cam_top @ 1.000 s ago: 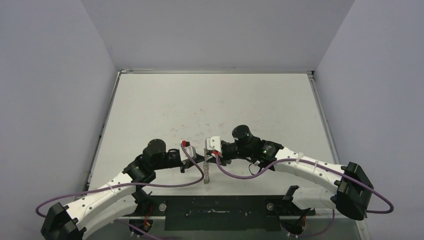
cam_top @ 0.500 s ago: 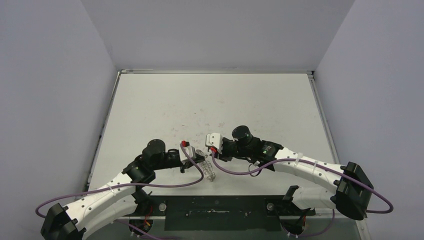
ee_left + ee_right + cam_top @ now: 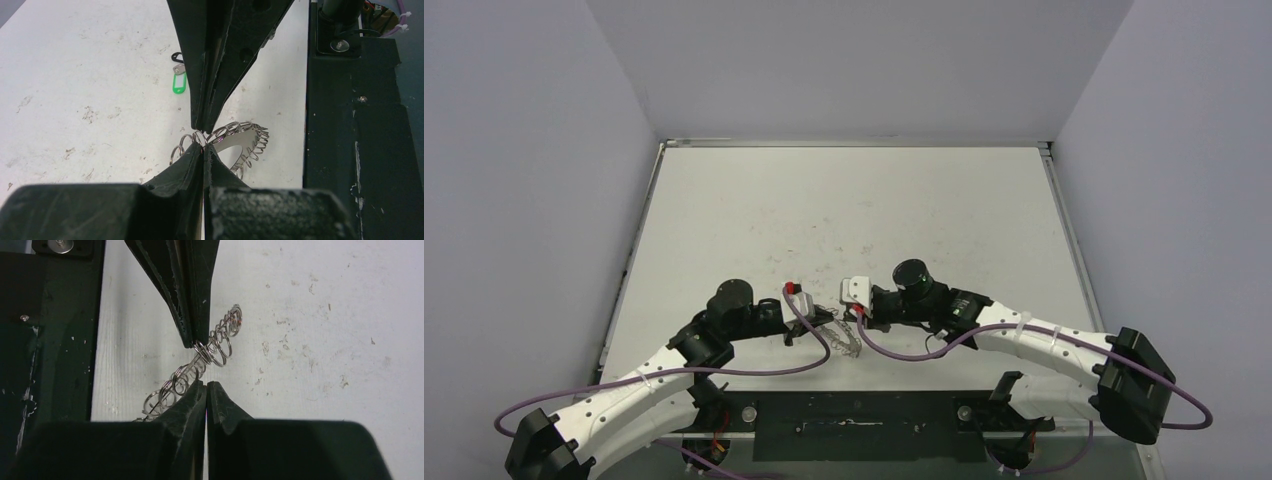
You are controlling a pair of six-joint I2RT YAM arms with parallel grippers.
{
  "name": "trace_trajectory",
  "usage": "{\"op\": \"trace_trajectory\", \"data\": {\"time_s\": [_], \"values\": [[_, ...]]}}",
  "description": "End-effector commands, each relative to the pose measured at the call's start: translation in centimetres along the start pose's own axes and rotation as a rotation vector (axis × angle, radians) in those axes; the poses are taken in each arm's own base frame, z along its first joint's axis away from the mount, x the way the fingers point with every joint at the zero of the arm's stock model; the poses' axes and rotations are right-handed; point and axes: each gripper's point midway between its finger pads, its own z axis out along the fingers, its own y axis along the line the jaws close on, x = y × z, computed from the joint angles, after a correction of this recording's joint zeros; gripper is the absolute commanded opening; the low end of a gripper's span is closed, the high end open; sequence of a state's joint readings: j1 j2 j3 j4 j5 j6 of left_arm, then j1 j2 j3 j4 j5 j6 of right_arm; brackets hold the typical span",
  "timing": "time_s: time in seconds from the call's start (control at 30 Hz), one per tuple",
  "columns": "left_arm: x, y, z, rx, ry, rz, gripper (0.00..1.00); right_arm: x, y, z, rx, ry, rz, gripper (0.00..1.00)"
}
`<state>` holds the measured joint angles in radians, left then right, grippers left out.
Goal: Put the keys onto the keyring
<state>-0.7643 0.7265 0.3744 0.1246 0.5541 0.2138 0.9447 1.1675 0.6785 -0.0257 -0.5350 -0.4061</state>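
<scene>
The keyring (image 3: 250,134), a silvery ring fringed with wire loops, hangs well above the table near its front edge. My left gripper (image 3: 203,149) is shut on one of its loops. My right gripper (image 3: 206,384) faces it tip to tip, shut with nothing showing between its pads, its left finger against the keyring (image 3: 220,340) loops. In the top view the keyring (image 3: 848,338) dangles tilted between the left gripper (image 3: 828,318) and the right gripper (image 3: 854,320). The keys (image 3: 178,82), with a green tag and a black tag, lie on the table beyond the grippers.
The black mounting rail (image 3: 854,412) runs along the table's near edge, right beside the hanging ring (image 3: 350,125). The white table (image 3: 854,210) is scuffed and speckled, with grey walls on three sides.
My right gripper has closed from partly open. The keyring, hanging edge-on a second ago, has swung to a tilted, flatter pose. The left gripper stayed shut on it.
</scene>
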Motion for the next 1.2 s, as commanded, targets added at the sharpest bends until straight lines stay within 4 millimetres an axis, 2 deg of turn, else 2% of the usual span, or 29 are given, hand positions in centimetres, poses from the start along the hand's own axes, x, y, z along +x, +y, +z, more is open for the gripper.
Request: {"op": "trace_trajectory", "data": {"time_s": [0.0,0.17,0.33,0.57,0.7,0.87,0.97,1.03,1.17], "values": [[-2.7,0.1,0.1,0.006,-0.097,0.052,0.0,-2.4,-0.6,1.3,-0.015,-0.07,-0.024,0.01],[-2.5,0.0,0.1,0.007,-0.096,0.046,0.0,-2.7,-1.5,1.9,0.011,-0.064,-0.022,0.07],[-2.1,-0.1,0.2,0.006,-0.099,0.038,0.0,-3.6,-1.9,1.8,0.024,-0.091,-0.039,0.26],[-2.1,0.0,0.2,0.001,-0.101,0.038,0.0,-5.5,-0.8,1.3,-0.027,-0.175,-0.074,0.27],[-2.0,0.1,0.2,-0.004,-0.097,0.039,0.0,-5.2,-0.6,1.1,-0.021,-0.167,-0.062,0.27],[-1.9,0.0,0.2,-0.004,-0.097,0.039,0.0,-3.5,-1.7,0.5,0.068,-0.099,-0.031,0.27],[-2.0,0.1,0.2,-0.005,-0.099,0.039,0.0,-2.7,-1.6,0.3,0.079,-0.081,-0.03,0.38],[-1.9,0.1,0.2,-0.004,-0.098,0.04,0.0,-2.4,-1.4,0.2,0.077,-0.081,-0.026,0.4],[-1.9,0.1,0.2,-0.004,-0.099,0.041,0.0,-1.7,-0.8,0.3,0.062,-0.076,-0.012,0.34]]}}
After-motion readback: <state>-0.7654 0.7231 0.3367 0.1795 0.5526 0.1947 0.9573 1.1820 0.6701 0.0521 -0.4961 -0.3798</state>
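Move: The keyring's rim loops, pinched by the left hand, stand about 2 cm to the right hand's left, level with it fore and aft and roughly 1 cm lower. The plate-like keyring hangs below them, its middle some 2 cm back, 2 cm left and 8 cm down from the right hand. From that hand the green tag lies about 12 cm right, 2 cm ahead, and the keys about 17 cm right, straight level, both some 14 cm down. For the left hand, the loops sit at its fingertips, about 1 cm right. Downwards first, about 2 cm, the right hand dips beside the rim loops with its nearly shut fingers, edging left, then parts them and climbs roughly 3 cm while drifting farther left. It finally eases a centimetre back to the right and slightly down, its fingers opened wider around the line of the loops. The left hand keeps its pinch on the rim, sinking only about half a centimetre. ##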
